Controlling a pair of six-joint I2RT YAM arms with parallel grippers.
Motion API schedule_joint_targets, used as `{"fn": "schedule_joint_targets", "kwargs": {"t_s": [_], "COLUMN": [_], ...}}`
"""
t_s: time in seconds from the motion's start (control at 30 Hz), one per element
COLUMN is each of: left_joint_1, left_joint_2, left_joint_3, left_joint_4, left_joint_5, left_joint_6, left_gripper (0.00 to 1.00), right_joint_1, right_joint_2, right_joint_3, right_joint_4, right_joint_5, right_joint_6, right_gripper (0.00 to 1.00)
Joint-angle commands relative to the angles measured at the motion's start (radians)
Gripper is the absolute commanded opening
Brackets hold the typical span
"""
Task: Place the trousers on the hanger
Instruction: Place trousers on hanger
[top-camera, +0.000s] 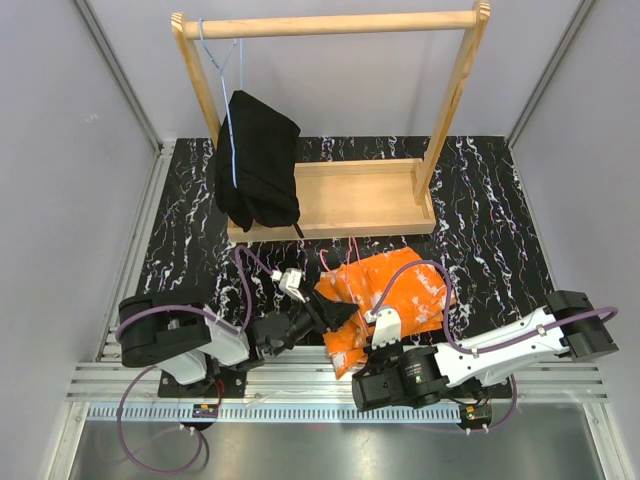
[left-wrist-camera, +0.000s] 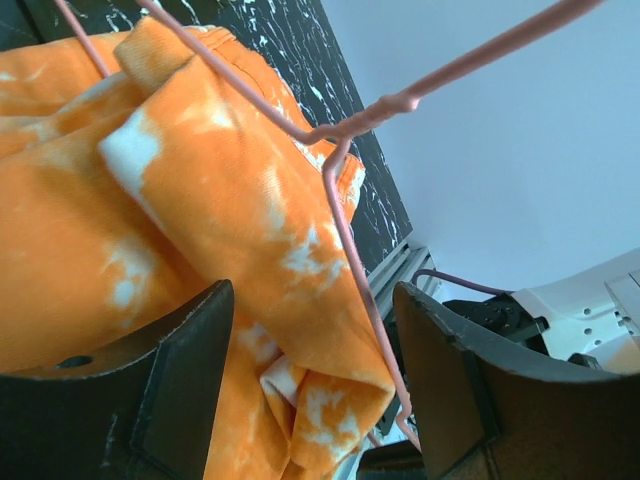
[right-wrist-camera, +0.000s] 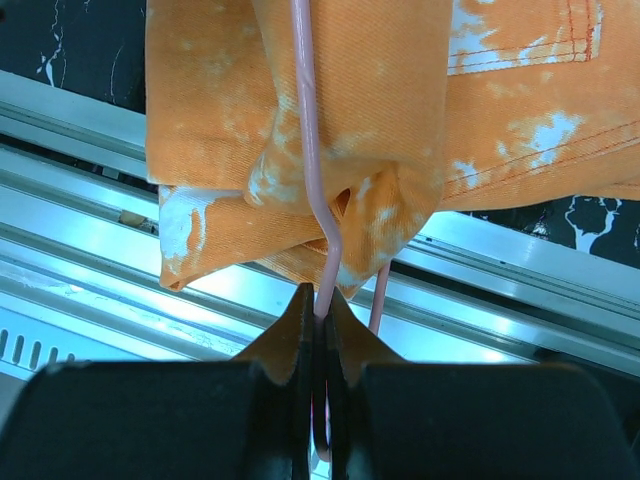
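Note:
The orange trousers (top-camera: 390, 295) with white blotches lie bunched on the black marbled table, just in front of both arms. In the right wrist view the pink wire hanger (right-wrist-camera: 308, 150) runs over a folded part of the trousers (right-wrist-camera: 400, 120), and my right gripper (right-wrist-camera: 320, 310) is shut on the wire's lower bend. My left gripper (left-wrist-camera: 310, 330) stands open, its fingers (left-wrist-camera: 180, 380) on either side of a hanging fold of trousers (left-wrist-camera: 200, 230) and a stretch of hanger wire (left-wrist-camera: 345, 200). From above, the left gripper (top-camera: 335, 315) meets the cloth's left edge and the right gripper (top-camera: 378, 318) its near edge.
A wooden clothes rack (top-camera: 330, 25) stands at the back with its base tray (top-camera: 350, 195). A black garment (top-camera: 258, 160) hangs there on a light-blue wire hanger (top-camera: 232, 100). Aluminium rails (top-camera: 330, 385) run along the near table edge, and grey walls close in both sides.

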Motion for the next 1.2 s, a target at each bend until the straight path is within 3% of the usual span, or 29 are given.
{"fn": "schedule_joint_targets", "kwargs": {"t_s": [0.0,0.2,0.6,0.73,0.87,0.97,1.17], "left_joint_1": [0.005,0.005,0.024,0.027,0.039,0.045,0.047], "left_joint_2": [-0.041,-0.027,0.054,0.067,0.082,0.097,0.122], "left_joint_3": [-0.037,0.061,0.110,0.141,0.138,0.118,0.064], "left_joint_4": [0.377,0.352,0.378,0.377,0.377,0.377,0.377], "left_joint_5": [-0.026,0.033,0.078,0.098,0.104,0.101,0.072], "left_joint_6": [-0.037,-0.002,-0.034,-0.032,-0.055,-0.083,-0.112], "left_gripper": [0.67,0.67,0.64,0.44,0.17,0.06,0.00], "right_joint_1": [0.012,0.014,0.015,0.017,0.019,0.019,0.019], "right_joint_2": [-0.023,-0.015,0.002,0.005,-0.001,-0.013,-0.039], "right_joint_3": [0.019,0.021,0.025,0.022,0.024,0.021,0.032], "right_joint_4": [0.001,0.003,0.014,0.014,0.004,-0.008,-0.097], "right_joint_5": [0.017,0.018,0.009,0.006,0.008,0.009,0.029], "right_joint_6": [0.024,0.024,0.011,0.014,0.024,0.034,0.072], "right_gripper": [0.00,0.00,0.00,0.00,0.00,0.00,0.03]}}
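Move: The near arm of the pink hanger, close to its neck, is the left hand's target, some 3 cm to its right, about 1 cm ahead and 2 cm above. The neck is roughly 4 cm ahead and 3 cm above, level sideways. The orange trousers' middle lies about 9 cm right, 2 cm ahead and 7 cm below. The right fingers hold the hanger's near end; from them the target is about 11 cm ahead, 2 cm left and 5 cm up. Rightward and slightly up, about 3 cm and 2 cm after a brief dither, the left hand brings its open fingers around the hanger's near wire arm just below the neck. They then close almost fully and pinch the wire, while the wrist tilts by under 10 degrees. The right hand stays in place, still gripping the hanger's near end. ##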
